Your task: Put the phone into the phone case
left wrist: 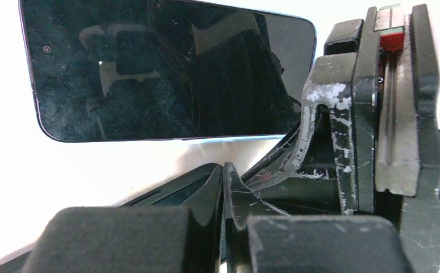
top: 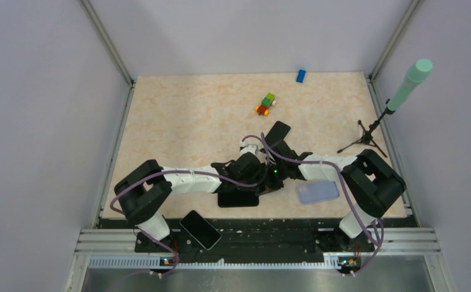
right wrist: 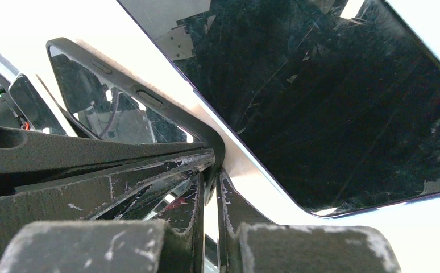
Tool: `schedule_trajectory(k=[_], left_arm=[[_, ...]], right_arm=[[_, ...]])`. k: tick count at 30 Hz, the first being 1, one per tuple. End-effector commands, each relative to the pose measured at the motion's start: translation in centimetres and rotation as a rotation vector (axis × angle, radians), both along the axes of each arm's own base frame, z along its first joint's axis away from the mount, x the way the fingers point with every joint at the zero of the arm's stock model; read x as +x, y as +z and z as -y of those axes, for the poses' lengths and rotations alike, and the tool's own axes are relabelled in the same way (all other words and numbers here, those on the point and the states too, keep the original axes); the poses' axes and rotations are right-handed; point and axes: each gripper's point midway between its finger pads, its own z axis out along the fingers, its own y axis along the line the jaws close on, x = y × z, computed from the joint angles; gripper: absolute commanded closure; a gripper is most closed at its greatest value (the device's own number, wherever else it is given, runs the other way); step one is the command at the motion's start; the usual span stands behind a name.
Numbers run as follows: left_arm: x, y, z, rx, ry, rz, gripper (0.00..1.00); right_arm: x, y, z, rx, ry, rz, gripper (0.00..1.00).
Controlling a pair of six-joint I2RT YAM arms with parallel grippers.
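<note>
The phone [top: 239, 198] lies flat on the table with its dark screen up, just behind the black phone case. It also fills the top of the left wrist view [left wrist: 166, 74] and the right side of the right wrist view [right wrist: 331, 102]. The black phone case [right wrist: 121, 114] lies on the table beside the phone. My right gripper [right wrist: 211, 176] is shut on the case's rim at a corner. From the other side my left gripper [left wrist: 224, 170] is shut on the case's thin edge [left wrist: 172, 190], and the right gripper's fingers [left wrist: 343, 131] stand close beside it.
A pale blue phone case [top: 317, 192] lies right of the grippers. A second phone [top: 199, 229] rests on the black base rail at the near edge. Coloured toy blocks [top: 266, 104], a blue block [top: 300, 75] and a tripod with a green-tipped microphone [top: 403, 91] stand farther back.
</note>
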Motion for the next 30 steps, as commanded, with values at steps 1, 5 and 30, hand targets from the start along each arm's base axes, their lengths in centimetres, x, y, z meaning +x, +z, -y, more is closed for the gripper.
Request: schedule_trajectory(k=[1, 5, 30], left_arm=[[-3.5, -5.8, -7.4, 0.312, -0.021, -0.114, 1.00], [-2.6, -3.7, -7.8, 0.296, 0.009, -0.050, 1.00], [-1.8, 11.3, -10.8, -0.308, 0.191, 0.379, 0.53]], right_arm=[[-0.7, -7.7, 6.8, -0.410, -0.013, 0.070, 1.00], [-1.0, -7.0, 6.1, -0.356, -0.019, 0.065, 1.00], [-2.3, -4.1, -7.4, 0.184, -0.020, -0.065, 0.63]])
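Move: Right at both hands lies the phone in its black case, long side running left-right: its middle is about 7 cm left of the left hand, 4 cm back and 2 cm below; from the right hand it is roughly 7 cm left and 2 cm back, level in height. The blue-cased phone lies straight ahead, some 4 cm from the left hand and 6 cm from the right. The empty lilac case is about 21 cm to the right hand's right, level with it. Sweeping left over the black case with shut fingers, the left hand leaves its right end, travels some 8 cm nearly level, then climbs clear and opens about halfway, wrist tipping up. The right hand parts its fingers by about a third, lifts slightly, then goes left about 7 cm, rolling some 20 degrees, its tips again at the case's right end, pushing it along. ##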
